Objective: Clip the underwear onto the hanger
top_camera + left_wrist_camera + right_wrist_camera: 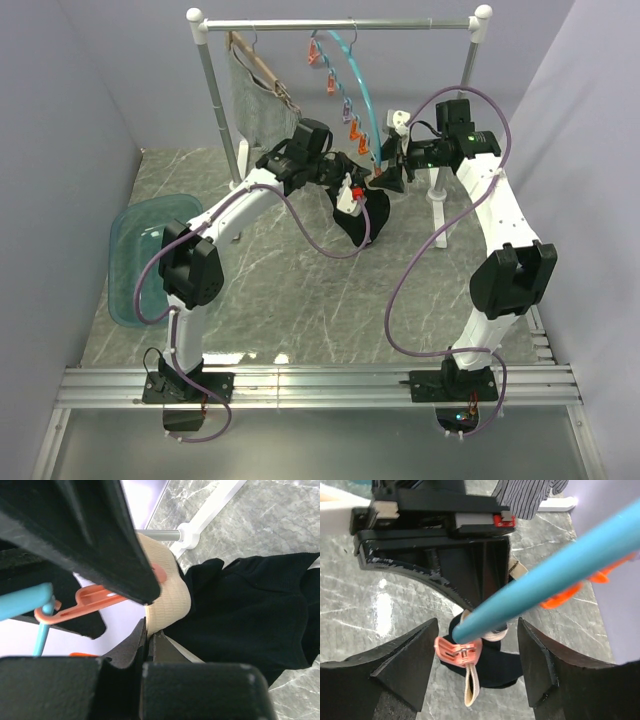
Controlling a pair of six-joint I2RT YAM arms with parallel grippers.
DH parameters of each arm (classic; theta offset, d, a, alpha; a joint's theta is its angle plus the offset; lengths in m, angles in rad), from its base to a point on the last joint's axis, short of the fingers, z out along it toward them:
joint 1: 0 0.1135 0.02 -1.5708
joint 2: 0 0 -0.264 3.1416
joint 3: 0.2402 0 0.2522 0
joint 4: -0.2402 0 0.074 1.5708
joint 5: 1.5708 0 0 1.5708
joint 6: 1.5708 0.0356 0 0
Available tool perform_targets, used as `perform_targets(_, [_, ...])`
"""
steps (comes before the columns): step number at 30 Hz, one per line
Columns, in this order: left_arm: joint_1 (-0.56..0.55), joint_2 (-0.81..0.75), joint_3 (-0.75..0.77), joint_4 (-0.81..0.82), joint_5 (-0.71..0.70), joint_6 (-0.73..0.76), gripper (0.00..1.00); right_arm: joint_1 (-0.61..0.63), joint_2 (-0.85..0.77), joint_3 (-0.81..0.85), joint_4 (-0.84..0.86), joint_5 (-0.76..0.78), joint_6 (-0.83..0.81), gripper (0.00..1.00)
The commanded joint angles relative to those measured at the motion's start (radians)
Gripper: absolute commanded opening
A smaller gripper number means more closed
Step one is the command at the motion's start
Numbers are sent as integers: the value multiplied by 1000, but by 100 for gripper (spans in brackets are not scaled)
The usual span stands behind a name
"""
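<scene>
The underwear (368, 225) is black with a pale waistband (167, 600) and hangs below the teal hanger (360, 85) on the rack. My left gripper (149, 632) is shut on the waistband's edge, just under the hanger. A salmon clip (457, 652) at the end of the teal hoop (560, 570) bites a pale loop of the waistband (471, 687). Around that clip my right gripper (477, 655) stands open, with both fingers apart from it. From above, the right gripper (385, 178) and the left gripper (352, 195) meet at the hanger's lower end.
A brown wooden hanger with grey cloth (255, 80) hangs at the left of the rack rod (340, 24). The rack's white foot (440, 195) stands beside the right arm. A teal tub (150, 255) sits at the table's left. More orange and purple clips (330, 85) line the hoop.
</scene>
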Motion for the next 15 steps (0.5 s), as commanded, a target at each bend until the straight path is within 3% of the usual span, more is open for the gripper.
perform_targets(1, [0,-59,-11,32,29,1,0,0,-34,-3,91,-4,78,72])
perform_targets(4, [-1,-66,-30,50,29,-22,3,-15,-31,-2,160,-6,172,72])
perform_targets(7, [-3,-83,-65,98,20,-69,12,-29,-28,-3,198,-6,221,71])
perform_targets(11, [-4,-102,-97,136,14,-129,32,-39,-30,-15,249,15,262,70])
perform_targets(15, [-4,-120,-125,155,8,-172,41,-47,-30,-23,272,31,279,69])
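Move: The left hand holds the underwear's waistband; the end clip on the blue hoop, already biting it, sits about 2 cm to this hand's right, 1 cm ahead and 2 cm above. The underwear's middle hangs some 6 cm back of the left hand, level sideways and 10 cm below. From the open right hand the end clip is about 1 cm back, level sideways and 2 cm below; the next orange clip is roughly 5 cm ahead, 3 cm left and 2 cm above. Sinking a little over 1 cm, the left hand opens its shut fingers to nearly half and lets go of the waistband beside the end clip, tilting slightly. Meanwhile the right hand, still open around the clip's handles, eases about 2.5 cm forward, also rising and drawing right by about 1 cm each, and turns some 5 to 10 degrees clockwise. ##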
